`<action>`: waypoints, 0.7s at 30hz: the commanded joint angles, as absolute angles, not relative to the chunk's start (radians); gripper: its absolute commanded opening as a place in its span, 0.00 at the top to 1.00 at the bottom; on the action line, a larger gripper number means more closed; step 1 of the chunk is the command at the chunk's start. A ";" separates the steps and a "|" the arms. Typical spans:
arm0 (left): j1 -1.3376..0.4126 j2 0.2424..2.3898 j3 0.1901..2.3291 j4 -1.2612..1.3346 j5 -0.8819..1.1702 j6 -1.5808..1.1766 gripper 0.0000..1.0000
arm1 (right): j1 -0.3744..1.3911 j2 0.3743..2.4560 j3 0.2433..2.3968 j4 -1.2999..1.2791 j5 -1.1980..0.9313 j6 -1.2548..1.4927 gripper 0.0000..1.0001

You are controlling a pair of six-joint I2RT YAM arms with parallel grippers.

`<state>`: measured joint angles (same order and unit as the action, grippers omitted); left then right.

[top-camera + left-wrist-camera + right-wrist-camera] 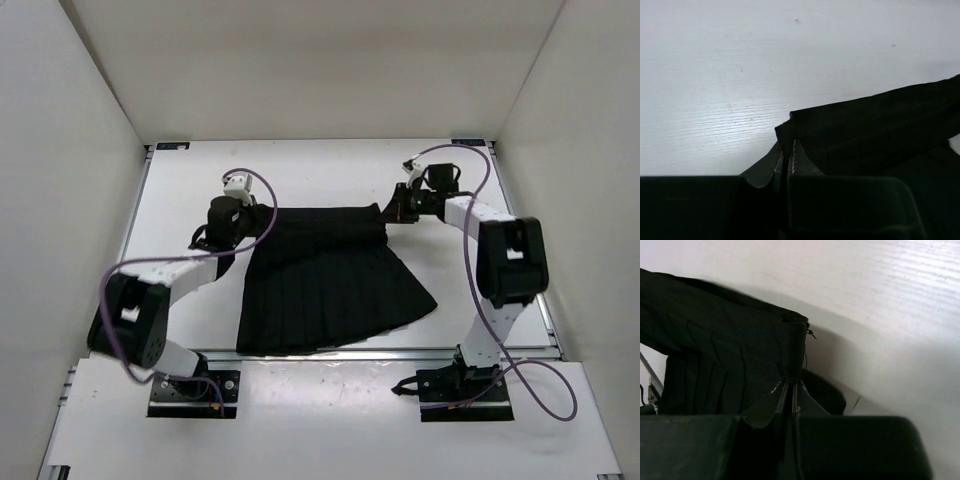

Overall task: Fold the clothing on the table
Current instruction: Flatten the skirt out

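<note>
The clothing (330, 285), a black pleated skirt, lies spread on the white table (330, 170), its waistband at the far side and its flared hem at the near edge. My left gripper (262, 222) is shut on the waistband's left corner (790, 130), which runs between its jaws (786, 155). At the other end my right gripper (390, 213) is shut on the waistband's right corner (790, 347), the fabric pinched between its fingertips (790, 385). That corner is lifted a little and throws a shadow on the table (880, 340).
White walls (60, 150) stand close round the table on three sides. Metal rails (400, 353) run along the near edge, where both arm bases (195, 392) are bolted. Purple cables (478, 290) hang off each arm. The skirt's hem reaches the near rail.
</note>
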<state>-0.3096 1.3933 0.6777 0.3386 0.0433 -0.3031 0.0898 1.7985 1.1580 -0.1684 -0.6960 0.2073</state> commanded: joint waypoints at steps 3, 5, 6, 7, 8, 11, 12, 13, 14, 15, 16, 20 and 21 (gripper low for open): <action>-0.262 1.648 0.894 0.434 -0.060 -0.276 1.00 | 0.034 1.977 1.383 -0.112 -0.687 0.178 1.00; -0.247 1.728 0.964 0.433 -0.051 -0.285 1.00 | 0.019 2.095 1.542 -0.141 -0.709 0.193 1.00; -0.238 1.785 1.018 0.428 -0.035 -0.297 0.99 | 0.011 2.124 1.589 -0.164 -0.727 0.193 1.00; -0.224 1.808 1.041 0.434 -0.029 -0.320 0.99 | 0.006 2.188 1.676 -0.182 -0.732 0.183 1.00; -0.221 1.865 1.093 0.430 -0.022 -0.336 0.99 | 0.011 2.244 1.766 -0.213 -0.730 0.183 1.00; -0.215 1.986 1.233 0.388 0.015 -0.345 0.98 | 0.002 2.347 1.902 -0.242 -0.712 0.184 1.00; -0.218 2.029 1.282 0.362 0.011 -0.348 0.96 | 0.002 2.361 1.908 -0.248 -0.712 0.187 1.00; -0.224 2.067 1.334 0.350 0.027 -0.342 0.89 | 0.003 2.362 1.916 -0.239 -0.703 0.183 0.97; -0.224 2.078 1.357 0.312 0.028 -0.345 0.82 | -0.021 2.367 1.916 -0.251 -0.703 0.167 0.93; -0.222 2.107 1.402 0.301 0.026 -0.350 0.67 | -0.029 2.370 1.916 -0.259 -0.695 0.161 0.77; -0.230 2.141 1.445 0.267 0.043 -0.345 0.52 | -0.031 2.370 1.916 -0.276 -0.687 0.146 0.64; -0.235 2.174 1.515 0.207 0.040 -0.350 0.11 | -0.040 2.381 1.939 -0.299 -0.663 0.126 0.36; -0.241 2.178 1.519 0.199 0.035 -0.353 0.09 | -0.032 2.393 1.968 -0.319 -0.641 0.127 0.28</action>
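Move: Both grippers already hold the skirt's waistband corners. The left one's laying spot is bare table some 18 cm ahead, 2 cm right and 8 cm below; the right one's is about 16 cm ahead, 1 cm right and 5 cm below. The left hem corner trails about 32 cm behind and 5 cm left of the left gripper. The right hem corner is roughly 19 cm behind and 10 cm right of the right gripper. Sweep both grippers forward together, pinching the waistband corners, about 19 cm with the left and 16 cm with the right. Sink the left some 7 cm and the right about 4 to drag the skirt out and lay the waistband down. Open both wide near the end of the reach and let go, drawing the right about 4 cm to the right while it opens. ##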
